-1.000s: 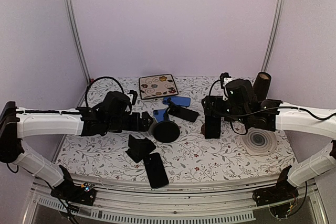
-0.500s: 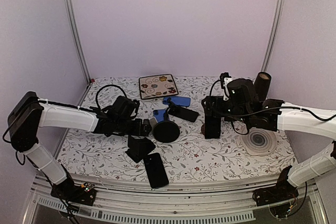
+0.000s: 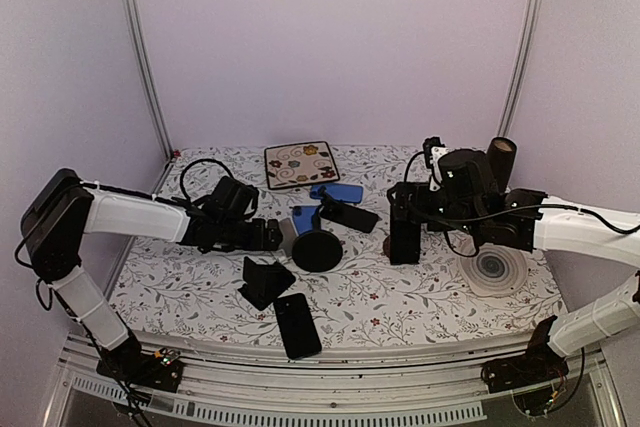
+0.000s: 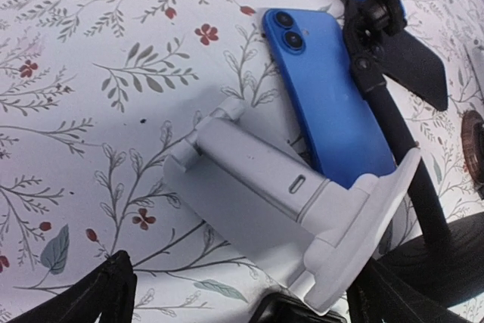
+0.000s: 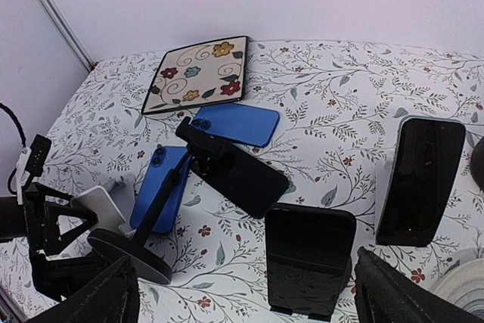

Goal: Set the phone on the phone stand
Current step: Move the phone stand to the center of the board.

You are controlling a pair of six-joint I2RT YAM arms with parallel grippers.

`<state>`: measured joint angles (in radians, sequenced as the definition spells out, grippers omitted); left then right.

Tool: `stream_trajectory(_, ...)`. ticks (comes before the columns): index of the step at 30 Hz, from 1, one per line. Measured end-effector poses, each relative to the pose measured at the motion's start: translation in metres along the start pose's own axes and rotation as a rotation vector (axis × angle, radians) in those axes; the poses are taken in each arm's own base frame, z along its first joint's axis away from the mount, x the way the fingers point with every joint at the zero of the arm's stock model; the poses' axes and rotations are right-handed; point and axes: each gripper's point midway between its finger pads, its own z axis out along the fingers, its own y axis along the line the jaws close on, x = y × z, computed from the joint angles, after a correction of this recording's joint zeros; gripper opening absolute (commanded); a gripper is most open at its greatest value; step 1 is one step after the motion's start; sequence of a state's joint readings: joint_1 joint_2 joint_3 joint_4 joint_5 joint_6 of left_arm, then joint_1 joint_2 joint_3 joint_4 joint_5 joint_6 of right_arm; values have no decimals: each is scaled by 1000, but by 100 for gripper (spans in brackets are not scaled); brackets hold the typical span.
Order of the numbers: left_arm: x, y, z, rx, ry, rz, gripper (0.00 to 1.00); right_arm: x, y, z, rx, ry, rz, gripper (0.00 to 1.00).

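Note:
A white phone stand (image 4: 280,194) lies tipped over on the floral mat, seen small in the top view as the white phone stand (image 3: 288,233). My left gripper (image 4: 246,296) is open, its fingers either side of the stand's near end; from above, the left gripper (image 3: 272,235) sits just left of it. A blue phone (image 4: 333,104) lies face down beside the stand, partly under it. A second blue phone (image 3: 337,191) lies farther back. My right gripper (image 5: 249,304) is open and empty above a black phone (image 5: 310,255) propped upright on a small stand.
A black stand with a round base (image 3: 317,250) holds a black phone (image 3: 348,214) on its arm. A small black stand (image 3: 265,280) and a flat black phone (image 3: 297,324) lie near the front. A flowered tile (image 3: 301,164), a round white disc (image 3: 497,269) and a dark cylinder (image 3: 500,157) are also here.
My left arm has dropped low over the mat, its open gripper staying by the white stand. The right arm has hardly moved.

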<state>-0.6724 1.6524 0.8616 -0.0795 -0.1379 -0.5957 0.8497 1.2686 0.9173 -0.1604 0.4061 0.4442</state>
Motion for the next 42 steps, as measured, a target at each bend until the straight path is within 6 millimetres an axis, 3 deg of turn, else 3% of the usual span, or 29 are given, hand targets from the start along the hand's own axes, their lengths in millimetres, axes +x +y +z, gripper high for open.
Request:
stream_trajectory(14, -30, 45, 11, -75, -42, -79, 97, 4, -2, -1, 4, 11, -5, 99)
stream_trajectory(32, -44, 58, 15, -101, -62, -81, 97, 5, -3, -2, 6, 15, -7, 99)
stream_trajectory(42, -35, 61, -7, -120, -62, -71, 97, 7, -1, -2, -10, 23, -7, 99)
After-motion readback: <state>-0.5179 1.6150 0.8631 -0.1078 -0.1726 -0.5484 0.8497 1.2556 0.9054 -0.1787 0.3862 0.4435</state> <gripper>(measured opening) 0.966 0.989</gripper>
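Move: The left hand, low over the table with fingers open, already has the grey-white phone stand at its right finger; the stand's middle is about 3 cm ahead, 4 cm to the right and 1 cm lower. The blue phone lies some 6 cm ahead, 9 cm right and 3 cm below the hand; the black round base is about 10 cm right and 2 cm back. From the idle right hand the phone stand is roughly 25 cm left, 3 cm ahead and 18 cm below. With its fingers kept wide open and the right finger bearing on the plate side of the phone stand, the left hand pushes the stand along the table forward and to its left, about 5 cm each way, away from the black round base, while the wrist turns slightly counter-clockwise. It then comes free of the stand, drawing back about 2 cm and drifting a little farther left as it starts to rise. ##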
